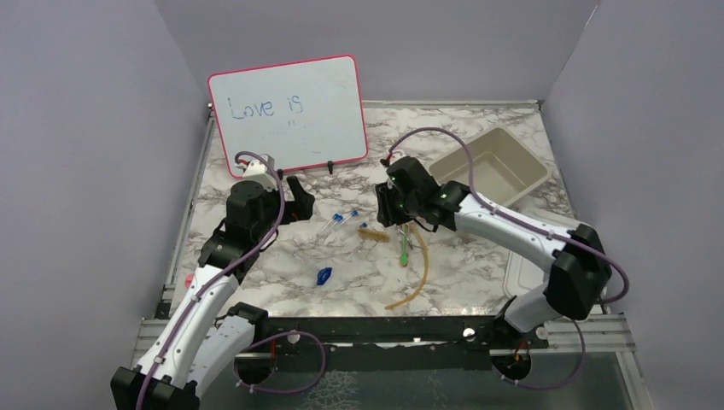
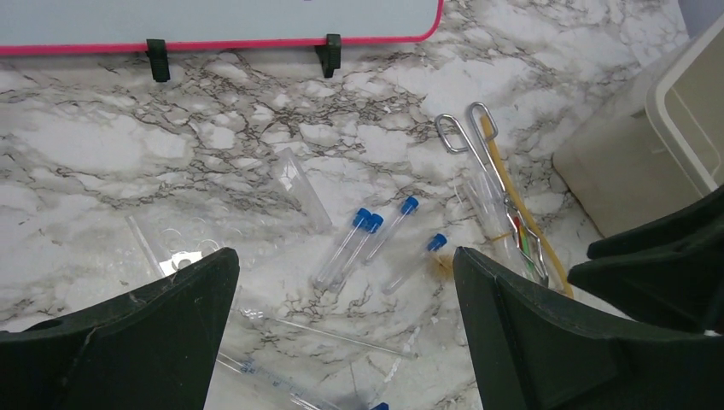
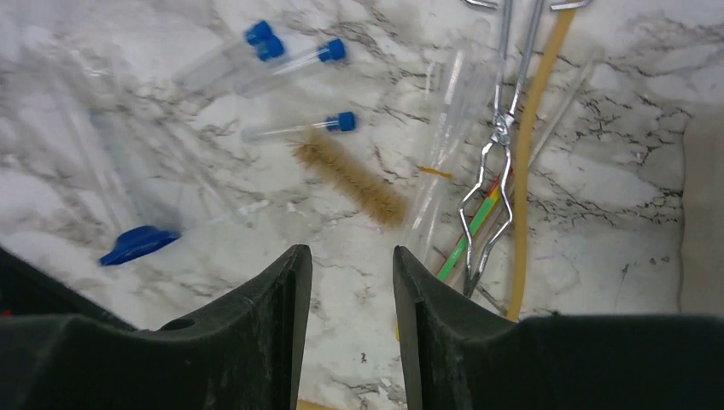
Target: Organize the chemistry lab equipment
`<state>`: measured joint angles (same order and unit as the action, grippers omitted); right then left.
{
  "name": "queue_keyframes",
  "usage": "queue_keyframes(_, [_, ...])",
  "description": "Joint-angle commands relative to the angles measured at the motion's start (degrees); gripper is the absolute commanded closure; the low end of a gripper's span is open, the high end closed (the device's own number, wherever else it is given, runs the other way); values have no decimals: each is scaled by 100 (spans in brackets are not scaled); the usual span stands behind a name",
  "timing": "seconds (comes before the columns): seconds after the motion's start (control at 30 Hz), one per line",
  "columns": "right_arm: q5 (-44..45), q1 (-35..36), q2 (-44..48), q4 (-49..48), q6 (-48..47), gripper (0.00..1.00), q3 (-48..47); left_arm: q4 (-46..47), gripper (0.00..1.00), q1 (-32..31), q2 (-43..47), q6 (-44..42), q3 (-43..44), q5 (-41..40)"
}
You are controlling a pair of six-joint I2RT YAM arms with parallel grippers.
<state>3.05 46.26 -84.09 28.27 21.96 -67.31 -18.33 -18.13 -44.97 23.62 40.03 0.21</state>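
Observation:
Clear tubes with blue caps (image 1: 337,222) lie mid-table, with a bristly brown brush (image 3: 350,175) beside them. Right of those, the amber hose (image 3: 529,145), the wire tongs (image 3: 499,145) and the green-tipped stick (image 3: 465,235) lie together. The small blue piece (image 1: 324,276) sits nearer the front. My left gripper (image 1: 294,201) hovers left of the tubes (image 2: 359,243), open wide and empty. Above the tongs area my right gripper (image 1: 388,209) points down; in its wrist view the right gripper (image 3: 352,260) shows a narrow gap over bare marble, holding nothing.
The pink-framed whiteboard (image 1: 290,111) stands at the back left. A beige tub (image 1: 491,166) sits at the back right, its lid (image 1: 522,278) near the right front. Clear plastic pieces (image 2: 299,184) and a thin glass rod (image 2: 341,333) lie among the tubes.

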Motion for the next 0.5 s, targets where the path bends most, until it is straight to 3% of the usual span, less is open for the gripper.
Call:
queue_keyframes(0.0, [1252,101,-762,-26,307,57,35,382,1,-24,198,136,-83,-385])
queue_keyframes(0.2, [1709,95,-1623,-203,420,50,-89,387,1,-27,88,117,-74,-348])
queue_keyframes(0.47, [1730,98,-2389,-531,385,57,-323,391,1,-24,-20,90,-71,-232])
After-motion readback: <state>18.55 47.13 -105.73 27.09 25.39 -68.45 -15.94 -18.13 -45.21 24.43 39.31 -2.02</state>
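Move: Below the right hand lies the banded bundle of clear tubes, about 3 cm ahead, 3 cm to its right and 14 cm down. The tongs lie alongside, some 5 cm ahead of the hand and 6 cm to its right; the brush is 2 cm ahead and 3 cm to its left, with a blue-capped tube about 4 cm beyond it on the left. From the left hand, the bundle is roughly 23 cm right, 3 cm ahead and 19 cm lower. Plunging down onto the banded tube bundle, the right hand sinks about 13 cm while easing some 3 cm forward and 3 cm right, slowing towards the end. The wrist swings its leftward-leaning fingers round by roughly 20 degrees to point more steeply down, with a small clockwise turn. The fingers stay about half open, coming astride the bundle near its band, the right one beside the tongs; no grip yet. ##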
